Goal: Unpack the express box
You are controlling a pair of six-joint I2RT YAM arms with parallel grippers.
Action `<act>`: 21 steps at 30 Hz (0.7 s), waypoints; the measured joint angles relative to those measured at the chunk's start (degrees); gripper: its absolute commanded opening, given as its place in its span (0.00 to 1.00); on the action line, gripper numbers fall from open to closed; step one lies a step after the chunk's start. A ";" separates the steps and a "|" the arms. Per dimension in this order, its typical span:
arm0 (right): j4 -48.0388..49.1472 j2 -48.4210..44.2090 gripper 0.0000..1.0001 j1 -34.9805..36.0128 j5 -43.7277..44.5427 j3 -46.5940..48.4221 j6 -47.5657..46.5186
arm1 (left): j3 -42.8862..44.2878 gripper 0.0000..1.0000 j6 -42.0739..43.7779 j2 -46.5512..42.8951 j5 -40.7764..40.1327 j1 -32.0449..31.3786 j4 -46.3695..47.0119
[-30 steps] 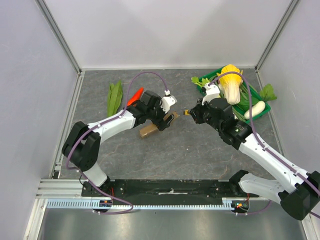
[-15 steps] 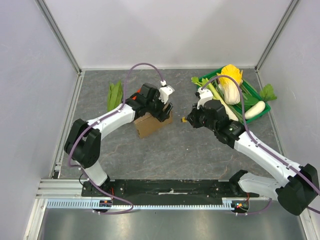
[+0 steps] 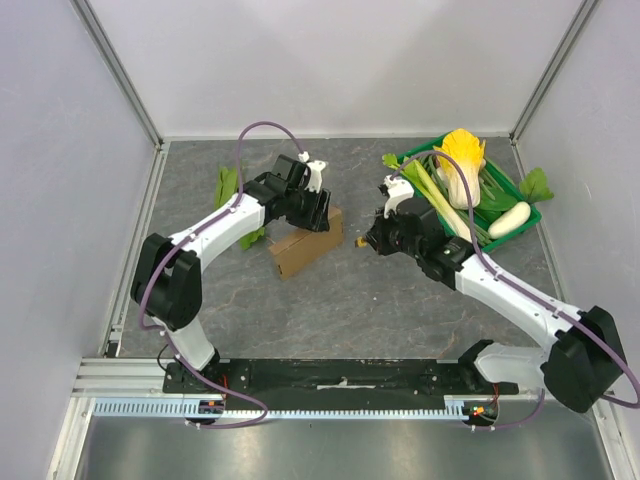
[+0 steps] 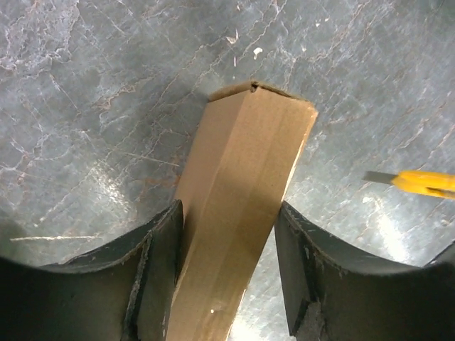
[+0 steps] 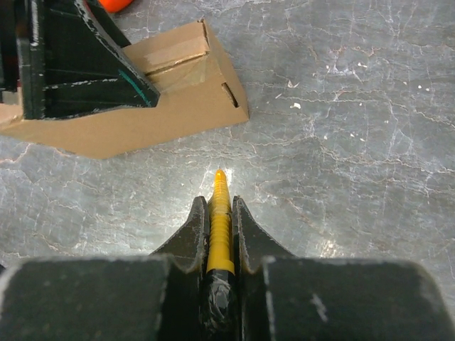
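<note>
The express box (image 3: 303, 248), plain brown cardboard with clear tape along its seam, lies on the grey table near the middle. My left gripper (image 3: 316, 212) sits over its far end. In the left wrist view the express box (image 4: 242, 185) runs between the fingers of the left gripper (image 4: 229, 208). One finger lies flat along it and the other fingertip touches its edge. My right gripper (image 5: 220, 204) is shut on a yellow box cutter (image 5: 220, 213). The cutter's tip (image 3: 362, 241) points at the box's right end (image 5: 213, 92), a short gap away.
A green crate (image 3: 522, 200) at the back right holds a cabbage (image 3: 462, 160), a leek (image 3: 440, 198) and a white radish (image 3: 508, 220). A leafy green (image 3: 227, 184) lies at the back left, partly under the left arm. Walls enclose the table on three sides.
The left gripper shifted slightly toward the far side, and more of the box now shows. Its jaws narrowed around the box. The right gripper with the cutter shifted slightly left.
</note>
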 measured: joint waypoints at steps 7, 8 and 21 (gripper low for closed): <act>7.56 6.91 0.00 0.00 -0.22 0.00 0.83 | 3.02 0.63 -10.99 0.70 -1.09 0.02 -4.13; 8.98 8.15 0.00 0.02 -0.22 0.00 1.14 | 3.02 0.67 -12.15 0.76 -1.09 0.02 -4.39; 16.92 16.61 0.00 0.00 -1.36 3.02 3.19 | 3.06 0.97 -15.58 0.00 -1.53 0.02 -5.46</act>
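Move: About 13 cm to the right hand's left, 2 cm farther out and 9 cm below it stands the brown box, on its long narrow side. Its middle lies some 4 cm back, 2 cm left and 4 cm below the left hand, whose fingers straddle its upper part. The carrot lies about 11 cm left and 5 cm ahead of the left hand. The green basket is some 23 cm right and 12 cm ahead of the right hand. Bringing the yellow knife in to the box's far right end by its taped seam, the right hand keeps it gripped, goes about 5 cm forward and 5 cm left while sinking nearly 5 cm, then rises some 2 cm. The left hand, nearly in place, first turns the held box about 10 degrees counter-clockwise, then opens its fingers wide, giving up the pinch. ##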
